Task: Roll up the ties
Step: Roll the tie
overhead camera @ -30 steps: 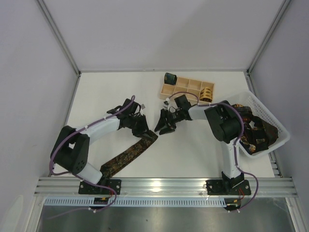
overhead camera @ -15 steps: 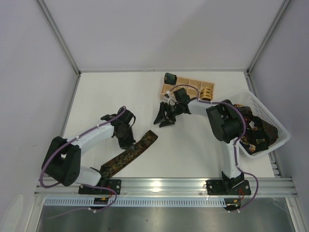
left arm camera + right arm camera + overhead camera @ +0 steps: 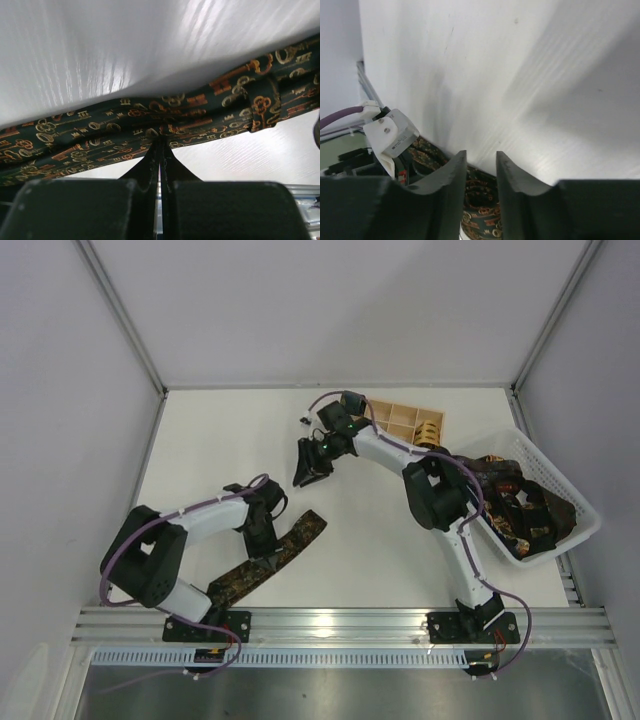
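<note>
One tie [image 3: 295,540], dark with small gold and orange key prints, lies flat and diagonal on the white table in front of the left arm. My left gripper [image 3: 263,536] is down at the tie's front edge. In the left wrist view its jaws [image 3: 160,141] are pressed together, pinching the bunched edge of the tie [image 3: 100,135]. My right gripper [image 3: 309,470] hangs above the table's middle, apart from the tie. Its jaws [image 3: 481,156] stand partly open with nothing between them, and the tie [image 3: 482,212] shows close by.
A pale wooden compartment tray [image 3: 385,418] stands at the back. A dark green coil [image 3: 352,400] sits at its left end and a tan-gold coil [image 3: 430,430] in a right cell. A white mesh basket [image 3: 570,495] at the right holds several loose ties.
The left gripper shut and shifted down-left onto the tie's edge. The right gripper swung left and toward the back, and its jaws narrowed.
</note>
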Motion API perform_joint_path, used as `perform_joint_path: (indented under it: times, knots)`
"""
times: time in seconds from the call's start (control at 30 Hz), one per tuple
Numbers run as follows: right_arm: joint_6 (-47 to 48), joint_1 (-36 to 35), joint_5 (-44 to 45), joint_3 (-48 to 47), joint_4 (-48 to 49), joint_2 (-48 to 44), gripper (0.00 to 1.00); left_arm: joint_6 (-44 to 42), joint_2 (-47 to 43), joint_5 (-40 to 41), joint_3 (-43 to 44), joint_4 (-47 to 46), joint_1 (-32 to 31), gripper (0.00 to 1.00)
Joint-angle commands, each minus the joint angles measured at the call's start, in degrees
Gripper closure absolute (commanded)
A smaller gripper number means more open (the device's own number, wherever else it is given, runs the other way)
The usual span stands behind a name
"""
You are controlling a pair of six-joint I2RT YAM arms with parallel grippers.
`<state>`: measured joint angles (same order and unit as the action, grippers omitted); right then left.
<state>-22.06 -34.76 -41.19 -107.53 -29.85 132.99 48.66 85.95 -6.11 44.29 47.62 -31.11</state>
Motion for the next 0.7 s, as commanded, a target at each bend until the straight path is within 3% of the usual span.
perform_joint_path:
  times: [0.0,0.2,0.4,0.67]
  knots:
    - [2.64,-4.86,5.94,-6.63,-10.57,3.59,0.67,3.01,1.05,1.36,-1.31,0.46,-0.44,1.00]
    - [-1.92,-7.78,8.23,-6.13,-9.71,3.86,0.77,-1.19,7.29,7.58,2.63,2.12,-0.35,1.00]
    - [-4.04,-5.76,7.17,-0.85,-7.07,3.07,0.80,-8.58,14.76,17.52,11.07,5.38,-0.09,1.00]
    - [-6.76,-2.94,5.07,10.04,-2.15,-1.15,0.82,-19.91,21.27,21.05,22.58,5.74,0.09,1.00]
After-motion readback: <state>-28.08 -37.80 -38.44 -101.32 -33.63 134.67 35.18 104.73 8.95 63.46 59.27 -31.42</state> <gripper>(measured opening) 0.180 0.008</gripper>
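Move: The tie's flat strip lies directly under the left hand's shut fingertips, with its loop about 5 cm ahead and 6 cm to the right, its roll some 9 cm ahead and 10 cm to the right, and its tail end about 8 cm back and 10 cm to the left. From the right hand the roll is roughly 10 cm back, 2 cm to the right and 6 cm below; the wooden box's middle is some 13 cm ahead and 21 cm to the right. The tie's strip is pushed forward under the left hand's shut fingertips, which press on it; after a near standstill that hand sweeps about 5 cm forward and some 3 cm left, turning clockwise and lifting its left side. The right hand swings back and left, then returns right while sinking, about 5 cm back and 5 cm down overall, towards the roll, fingers narrowing. ##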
